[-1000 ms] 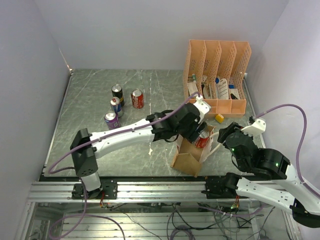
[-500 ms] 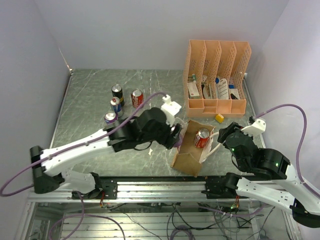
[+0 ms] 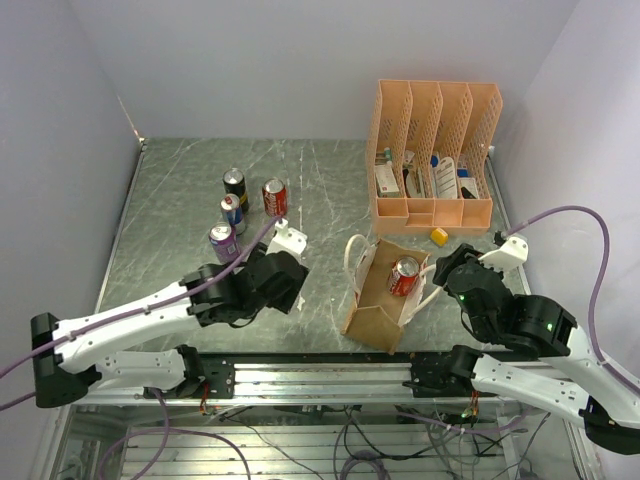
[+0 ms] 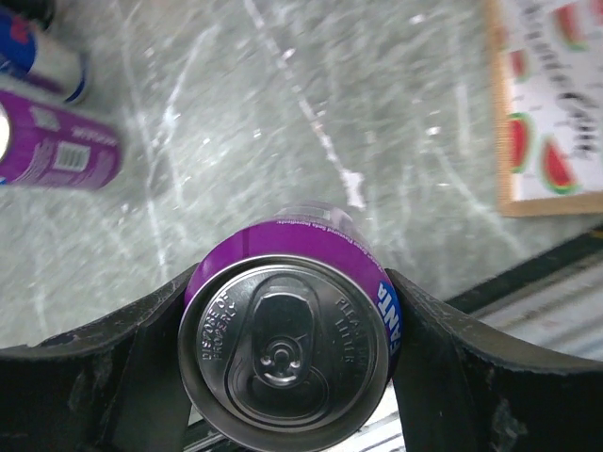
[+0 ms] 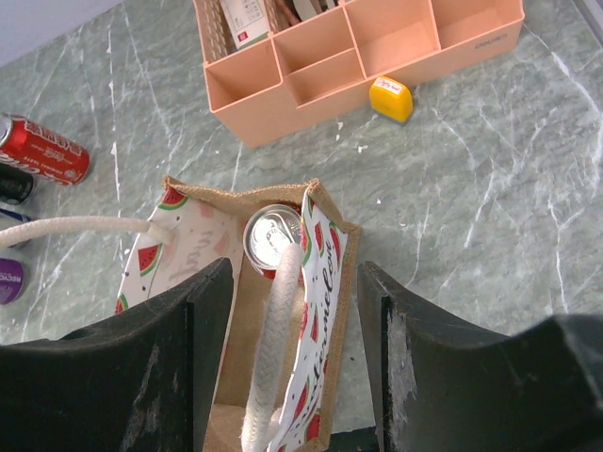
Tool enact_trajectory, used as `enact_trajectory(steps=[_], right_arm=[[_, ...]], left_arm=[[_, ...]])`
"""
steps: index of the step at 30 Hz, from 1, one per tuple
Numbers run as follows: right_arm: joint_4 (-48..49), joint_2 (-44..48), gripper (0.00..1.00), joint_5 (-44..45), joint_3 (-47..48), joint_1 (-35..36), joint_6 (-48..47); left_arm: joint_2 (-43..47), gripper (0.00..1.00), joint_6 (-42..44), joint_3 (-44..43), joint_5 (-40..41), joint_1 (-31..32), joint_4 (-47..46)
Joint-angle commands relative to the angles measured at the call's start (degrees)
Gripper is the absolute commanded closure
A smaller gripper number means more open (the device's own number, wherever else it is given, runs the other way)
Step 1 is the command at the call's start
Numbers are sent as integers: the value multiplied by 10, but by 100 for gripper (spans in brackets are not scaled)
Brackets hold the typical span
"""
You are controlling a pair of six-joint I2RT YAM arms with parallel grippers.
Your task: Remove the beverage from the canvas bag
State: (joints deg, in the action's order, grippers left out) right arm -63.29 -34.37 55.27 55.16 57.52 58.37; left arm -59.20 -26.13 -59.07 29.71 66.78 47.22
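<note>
My left gripper [image 4: 290, 282] is shut on a purple soda can [image 4: 287, 353], seen from the lid down, with one finger on each side. It hangs over bare table left of the canvas bag [image 3: 372, 312], whose watermelon-print side [image 4: 556, 113] shows at the upper right of the left wrist view. In the top view the left wrist [image 3: 283, 280] hides the can. A red can [image 3: 404, 276] still stands inside the bag [image 5: 325, 282]. My right gripper [image 5: 283, 348] is open astride the bag's right wall and its white rope handle [image 5: 273, 367].
Several cans stand at the back left: black [image 3: 234, 183], red [image 3: 274, 197], blue-silver [image 3: 232, 211], purple [image 3: 222, 240]. A peach file organizer [image 3: 432, 155] with small items stands at the back right. A small yellow object [image 3: 439, 236] lies in front of it.
My left arm has drawn back leftward from over the bag, carrying the purple can away from it. The right arm and the bag have stayed put.
</note>
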Motion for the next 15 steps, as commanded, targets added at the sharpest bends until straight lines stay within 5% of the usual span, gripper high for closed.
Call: enact_trajectory(steps=[1,5,15], right_arm=[[-1,1,45,13,0,2,4],[-1,4,45,13,0,2,4],[-2,-2,45,14,1,2,6]], left_arm=[[-26,93,-15,-3,106,-47,-26],[-75,93,47,-20,28,-156,-109],[-328,93,121,-210,-17,-272,-166]])
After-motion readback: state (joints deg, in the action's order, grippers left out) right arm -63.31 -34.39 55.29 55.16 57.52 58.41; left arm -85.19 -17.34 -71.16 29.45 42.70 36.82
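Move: The left gripper holds a purple can. Its free spot, on the near side of the standing Coke can, lies about 18 cm ahead, 3 cm left and some 20 cm below. From this hand the Coke stands roughly 27 cm ahead and 4 cm left, the standing purple can 15 cm ahead and 15 cm left, and the blue-silver can 23 cm ahead and 14 cm left, all some 14 cm lower. From the right hand the spot is about 17 cm ahead, 40 cm left and 25 cm below. Bring the left gripper, still clamping the purple can, about 15 cm forward towards the Coke and the open table beside the standing purple can. Early on, ease it some 3 cm down and swing it slightly left, then let it drift back right while speeding forward; turn the hand about 20 degrees counter-clockwise and keep the fingers shut on the can. ##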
